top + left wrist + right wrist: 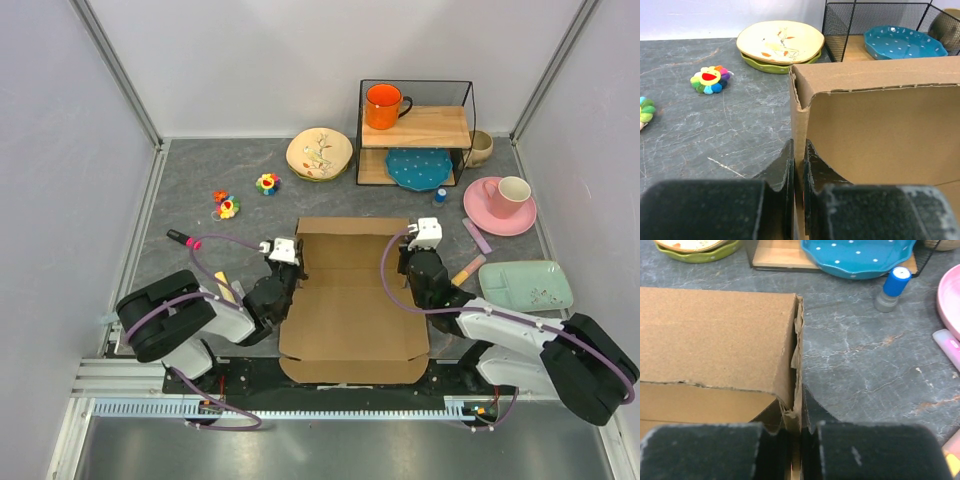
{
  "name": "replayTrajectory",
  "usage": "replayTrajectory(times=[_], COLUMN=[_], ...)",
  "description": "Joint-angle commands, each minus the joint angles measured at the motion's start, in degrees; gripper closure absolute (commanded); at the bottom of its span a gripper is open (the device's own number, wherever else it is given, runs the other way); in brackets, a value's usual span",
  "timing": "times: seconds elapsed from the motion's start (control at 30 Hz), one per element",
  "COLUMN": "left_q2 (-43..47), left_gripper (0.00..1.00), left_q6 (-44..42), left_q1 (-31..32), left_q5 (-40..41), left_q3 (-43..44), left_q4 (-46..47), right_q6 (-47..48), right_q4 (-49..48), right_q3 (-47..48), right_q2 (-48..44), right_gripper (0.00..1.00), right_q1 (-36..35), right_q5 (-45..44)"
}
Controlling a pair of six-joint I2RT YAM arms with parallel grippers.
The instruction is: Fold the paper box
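Note:
The paper box [352,300] is plain brown cardboard and lies in the middle of the table between the two arms, its far wall and side walls raised. My left gripper [287,270] is shut on the box's left side wall [799,135], one finger on each side of the cardboard. My right gripper [412,265] is shut on the right side wall [797,390], near the far right corner. The far wall shows in the left wrist view [880,130] and in the right wrist view [715,340]. The near flap [352,368] lies flat at the table's front edge.
A wire-frame wooden shelf [415,130] at the back holds an orange mug [383,105] and a blue plate [418,168]. A floral plate [319,153], flower toys [227,207], a pink plate with a cup [500,203], a green tray [525,285], a blue-capped bottle [894,287] and markers lie around.

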State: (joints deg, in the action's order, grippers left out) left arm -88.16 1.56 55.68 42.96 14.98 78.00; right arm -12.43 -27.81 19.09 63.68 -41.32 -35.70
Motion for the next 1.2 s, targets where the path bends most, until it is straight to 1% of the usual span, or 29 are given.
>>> replayTrajectory(times=[0.0,0.03,0.1,0.13,0.17,0.2,0.27,0.33,0.4,0.43,0.53,0.57,0.67,0.73,0.77,0.83,0.87,0.9,0.93,0.97,1.0,1.03,1.1,1.13,1.17], left_q2=[-2.8,-2.7,-2.5,-2.7,-3.1,-3.7,-5.5,-6.7,-7.3,-7.6,-9.0,-9.7,-10.8,-10.8,-10.8,-10.0,-9.7,-9.1,-8.8,-8.4,-7.9,-7.6,-7.6,-7.6,-7.6], left_gripper=[0.98,0.98,0.98,0.98,0.98,0.98,0.98,0.98,0.98,0.98,0.98,0.98,0.98,0.98,0.98,0.98,0.98,0.98,0.98,0.98,0.98,0.98,0.98,0.98,0.98], left_q6=[-1.6,-5.4,-8.2,-10.5,-11.0,-11.2,-9.2,-4.7,-2.3,0.3,4.0,4.8,6.9,6.9,6.5,4.1,2.8,0.4,-0.8,-1.5,-5.0,-6.0,-8.3,-8.9,-9.5], left_q1=[0.1,0.1,0.0,-0.2,-0.7,-1.6,-2.8,-4.0,-4.0,-4.1,-4.0,-4.0,-3.8,-3.7,-3.5,-2.8,-2.5,-1.8,-1.5,-1.1,-0.4,-0.1,0.6,0.8,1.2], left_q5=[-2.3,-2.6,-2.9,-3.3,-3.8,-3.9,-3.8,-4.0,-4.4,-5.2,-5.3,-5.4,-5.6,-5.9,-5.9,-5.3,-4.6,-2.7,-1.7,-0.7,1.0,1.6,3.1,3.8,4.4], left_q3=[2.0,2.6,4.4,5.0,5.4,6.1,6.1,4.5,2.3,1.5,-1.1,-1.7,-3.2,-3.7,-3.8,-3.6,-3.4,-3.1,-2.8,-1.9,-1.5,-1.1,-0.3,-0.2,0.1], left_q4=[17.3,17.3,17.3,17.3,17.3,17.3,17.3,17.3,17.3,17.3,17.3,17.3,17.2,17.2,17.2,17.2,17.1,16.7,16.1,15.4,13.9,13.4,13.0,13.0,12.9], right_q6=[0.5,2.0,4.0,4.9,6.6,7.1,6.5,4.6,0.9,0.0,-3.6,-4.1,-7.9,-9.8,-10.4,-12.3,-12.8,-13.4,-14.0,-14.2,-14.4,-14.6,-15.2,-15.3,-15.9], right_q4=[-15.4,-16.4,-20.1,-21.9,-23.8,-27.6,-30.4,-32.9,-33.3,-33.2,-32.0,-30.8,-23.4,-21.0,-19.7,-12.3,-5.9,-2.6,-0.2,3.9,5.5,6.8,9.7,10.8,13.4], right_q3=[0.0,0.4,1.4,1.5,1.5,1.2,0.9,-1.0,-3.3,-4.2,-7.2,-7.7,-9.2,-10.3,-10.4,-9.1,-8.1,-6.0,-5.1,-3.6,-3.1,-2.7,-1.9,-1.5,-0.6], right_q2=[1.2,2.1,3.3,5.4,6.8,8.2,12.6,14.8,15.2,15.0,13.4,12.8,9.4,6.0,4.7,0.5,-0.9,-3.6,-4.7,-5.7,-7.7,-8.6,-10.8,-11.4,-11.8], right_gripper=[1.00,1.00,1.00,1.00,1.00,1.00,1.00,1.00,1.00,1.00,1.00,1.00,1.00,0.99,0.97,0.93,0.84,0.77,0.72,0.65,0.62,0.57,0.52,0.48,0.47], right_q1=[0.1,0.1,0.1,0.1,0.0,0.2,0.2,0.2,0.3,0.2,0.0,0.1,0.0,0.1,0.0,0.0,0.0,0.0,0.0,0.1,0.0,0.0,0.0,0.0,0.0], right_q5=[-5.4,-6.0,-7.2,-9.1,-10.2,-11.0,-12.3,-12.7,-12.7,-12.6,-12.2,-11.5,-10.8,-10.4,-10.3,-9.7,-9.3,-8.3,-7.9,-7.5,-7.0,-6.3,-5.5,-5.1,-4.9])
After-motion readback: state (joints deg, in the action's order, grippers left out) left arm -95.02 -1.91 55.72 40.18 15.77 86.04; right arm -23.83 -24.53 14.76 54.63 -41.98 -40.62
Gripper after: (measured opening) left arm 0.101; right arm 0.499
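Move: The paper box's folded-over top flap at its far end has its middle about 10 cm right of the left hand, which already pinches the box's left corner, and about 10 cm left of the right hand, already pinching the right corner. It lies some 4 cm ahead of both hands and a little above them. The flower toy is roughly 20 cm ahead and 8 cm left of the left hand. The blue-capped bottle stands about 16 cm ahead and 8 cm right of the right hand. The box's two far corners stay pinched while both hands shove forward about 2.5 cm, lifting slightly, then draw back and drift right. The left hand keeps its pinch and ends almost level with its start; the right goes some 4 cm back from its farthest reach, rolls about 10 degrees left side up and spreads its fingers about halfway, ending the pinch with the side panel still between them. ##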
